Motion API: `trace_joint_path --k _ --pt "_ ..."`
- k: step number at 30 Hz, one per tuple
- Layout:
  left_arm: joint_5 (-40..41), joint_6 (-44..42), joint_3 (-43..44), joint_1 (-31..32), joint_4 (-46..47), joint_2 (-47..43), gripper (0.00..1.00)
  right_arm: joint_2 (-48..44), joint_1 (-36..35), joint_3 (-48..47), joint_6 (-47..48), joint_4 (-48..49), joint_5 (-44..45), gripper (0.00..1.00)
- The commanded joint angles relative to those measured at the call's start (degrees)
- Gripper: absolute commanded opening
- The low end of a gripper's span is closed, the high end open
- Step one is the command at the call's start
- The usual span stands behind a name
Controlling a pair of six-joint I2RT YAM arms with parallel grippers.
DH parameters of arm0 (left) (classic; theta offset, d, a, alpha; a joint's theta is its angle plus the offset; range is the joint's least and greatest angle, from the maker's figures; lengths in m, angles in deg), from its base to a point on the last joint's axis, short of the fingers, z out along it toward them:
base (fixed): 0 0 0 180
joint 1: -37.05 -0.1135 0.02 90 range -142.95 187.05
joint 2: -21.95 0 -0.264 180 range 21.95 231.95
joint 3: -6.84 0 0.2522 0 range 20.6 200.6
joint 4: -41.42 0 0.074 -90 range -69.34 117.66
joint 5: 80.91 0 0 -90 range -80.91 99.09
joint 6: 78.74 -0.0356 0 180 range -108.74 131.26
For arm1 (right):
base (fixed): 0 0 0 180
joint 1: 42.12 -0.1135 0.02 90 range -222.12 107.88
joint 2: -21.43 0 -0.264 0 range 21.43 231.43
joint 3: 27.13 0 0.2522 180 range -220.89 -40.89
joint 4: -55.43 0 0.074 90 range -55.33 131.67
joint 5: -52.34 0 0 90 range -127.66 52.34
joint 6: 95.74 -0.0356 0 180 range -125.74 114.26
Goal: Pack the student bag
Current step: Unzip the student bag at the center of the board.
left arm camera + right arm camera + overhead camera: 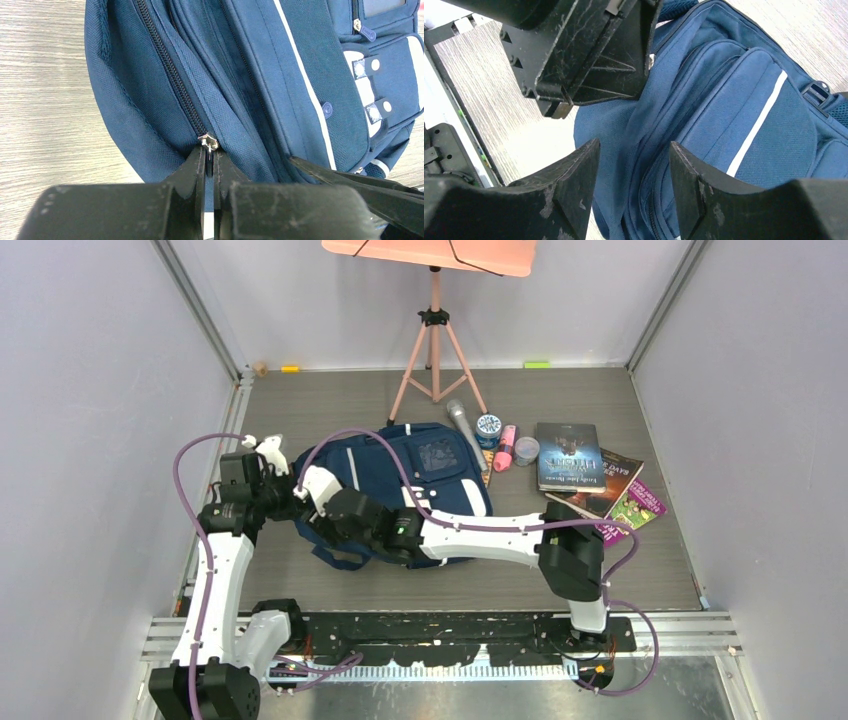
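The student bag [440,465] lies flat on the table, navy with thin white stripes and a white patch on its front pocket. My left gripper [290,496] is at the bag's left edge, shut on the metal zipper pull [209,142] at the end of a closed black zip; in the left wrist view its gripper [210,152] tips pinch right under the slider. My right gripper [305,502] reaches across the bag [734,110] to the same corner. Its gripper [634,150] stands open, straddling folds of blue fabric beside a zip, with the left fingers [624,55] just ahead.
Right of the bag lie a silver microphone [462,425], a round tin [489,427], a pink highlighter [504,447], a small clear tub [526,450] and several books [568,455]. A pink tripod [434,350] stands behind. Walls close in on the left, right and far sides.
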Motion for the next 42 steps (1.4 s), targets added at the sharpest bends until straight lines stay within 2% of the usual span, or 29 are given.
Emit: trace_joint_path --k 1,2,3,4,6,10,24,42 --pt "-3.66 -0.03 0.79 -0.05 5.67 -1.02 0.00 2.23 0.12 -3.37 1.25 1.92 -0.07 0.57" --pt "-3.73 -0.03 0.79 -0.05 5.67 -0.97 0.00 2.48 0.12 -3.58 1.27 1.91 0.04 0.56" --pt "-3.77 -0.03 0.84 -0.06 5.67 -0.95 0.00 2.88 0.12 -3.59 1.27 2.05 0.26 0.51" --pt "-3.71 -0.03 0.88 -0.06 5.67 -0.95 0.00 3.09 0.12 -3.39 1.28 2.50 0.98 0.38" --pt "-3.74 -0.03 0.88 -0.05 5.67 -1.00 0.00 3.09 0.12 -2.59 1.94 3.76 2.11 0.24" --pt "-3.61 -0.11 0.88 -0.05 5.76 -1.01 0.00 2.64 0.13 -1.58 2.71 4.76 4.06 0.02" --pt "7.73 -0.53 2.93 -0.06 4.52 -0.98 0.00 -5.90 -1.87 8.52 -0.48 4.34 4.84 0.00" --pt "17.31 -1.56 7.80 -0.14 0.64 5.49 0.00 -15.71 -6.25 18.65 -4.04 3.35 2.25 0.01"
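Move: Just ahead of the open right fingers, the student bag's side fold rises about 1 cm farther out, 1 cm left and 2 cm lower. From this hand, the zipper pull is about 4 cm ahead, 4 cm left and 1 cm lower, and the front pocket's white stripe some 10 cm ahead, 4 cm right and 4 cm lower. The left hand already pinches the pull, about 1 cm below its hand point; from there the fold lies roughly 3 cm back, 3 cm right, 1 cm lower. Dipping about 1.5 cm and edging slightly forward, the right hand shuts its wide fingers on the fold, then draws the pinched cloth about 5 cm back and to the right, away from the left hand. The left keeps its pinch on the zipper pull and, from about midway, draws it some 2 cm back and 1.5 cm down, its fingers tipping about 10 degrees farther downward. ##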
